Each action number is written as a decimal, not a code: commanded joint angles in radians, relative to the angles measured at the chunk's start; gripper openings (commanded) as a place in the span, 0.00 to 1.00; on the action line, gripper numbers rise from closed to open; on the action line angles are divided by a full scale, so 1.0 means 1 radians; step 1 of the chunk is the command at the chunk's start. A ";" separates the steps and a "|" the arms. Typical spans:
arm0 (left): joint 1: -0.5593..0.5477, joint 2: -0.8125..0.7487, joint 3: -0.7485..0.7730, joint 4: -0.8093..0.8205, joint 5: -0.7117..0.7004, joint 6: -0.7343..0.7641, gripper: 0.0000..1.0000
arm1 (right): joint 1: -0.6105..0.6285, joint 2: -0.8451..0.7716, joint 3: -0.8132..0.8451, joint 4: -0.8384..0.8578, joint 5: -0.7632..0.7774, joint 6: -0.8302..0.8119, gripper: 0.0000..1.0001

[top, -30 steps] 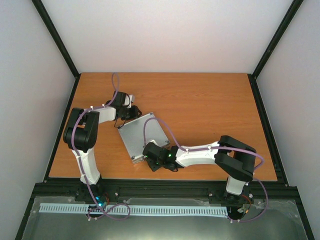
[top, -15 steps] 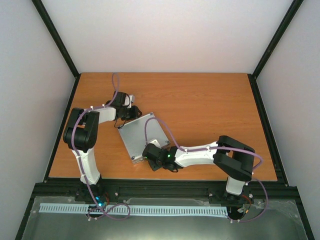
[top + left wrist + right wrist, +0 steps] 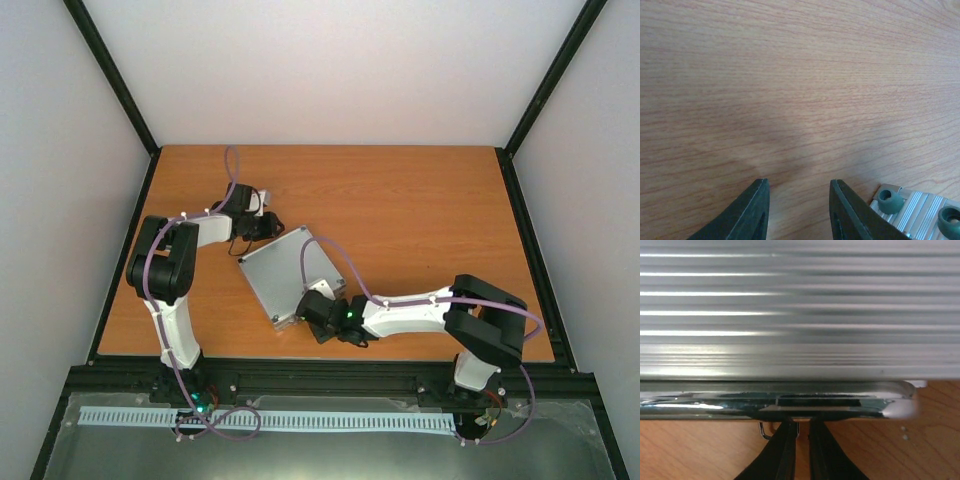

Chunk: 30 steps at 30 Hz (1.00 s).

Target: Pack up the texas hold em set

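Note:
The texas hold em set shows as a closed silver ribbed case (image 3: 285,268) lying flat and turned diagonally on the wooden table. My right gripper (image 3: 308,312) is at the case's near edge. In the right wrist view its fingers (image 3: 800,422) stand almost together, tips touching the chromed rim (image 3: 790,405) beside a small wire loop (image 3: 764,431), with nothing seen between them. My left gripper (image 3: 268,228) is at the case's far-left corner. It stands open (image 3: 797,182) over bare wood, with the case corner and its round green feet (image 3: 890,200) just to its right.
The wooden table (image 3: 420,220) stretches to the right and far side of the case. Black frame posts and white walls enclose it. The table's near edge (image 3: 330,358) lies just behind my right gripper.
My right gripper's fingers have closed at the case's near edge, and the right arm has shifted a little to the right. The case has slid slightly with it. The left arm has not moved.

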 commanded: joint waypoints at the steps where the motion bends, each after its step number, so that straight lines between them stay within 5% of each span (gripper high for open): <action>1: -0.009 0.000 -0.035 -0.074 0.006 0.011 0.35 | -0.012 -0.035 -0.011 -0.082 0.107 -0.010 0.10; 13: -0.009 -0.016 -0.074 -0.047 0.029 -0.003 0.35 | -0.193 -0.141 -0.093 0.012 0.005 -0.115 0.12; 17: -0.009 -0.018 -0.062 -0.066 0.025 0.000 0.35 | -0.193 -0.213 -0.113 0.029 -0.195 -0.101 0.27; 23: -0.011 -0.012 -0.055 -0.082 0.022 -0.001 0.35 | -0.192 -0.378 -0.263 0.226 -0.487 0.004 0.63; 30: -0.011 0.009 -0.035 -0.085 0.033 0.005 0.35 | -0.191 -0.264 -0.258 0.302 -0.592 0.013 0.74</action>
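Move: The right hand's nearly shut fingertips are already at the case handle, its middle about 1 cm to their left and level with them. The closed case spreads out beyond, its middle some 8 cm ahead and 5 cm left; its right front corner is about 6 cm ahead and 5 cm right, its near corner 2 cm back and 8 cm left. From the left hand, the handle lies roughly 16 cm back and 8 cm right. From the case handle, the right fingertips, still almost shut, sweep about 8 cm right and forward along the case's handle side towards its right front corner. The hand then turns back, rising about 4 cm and opening wide, its wrist tilting some 30 degrees with the left side up, and ends clear above and just back from the handle. ##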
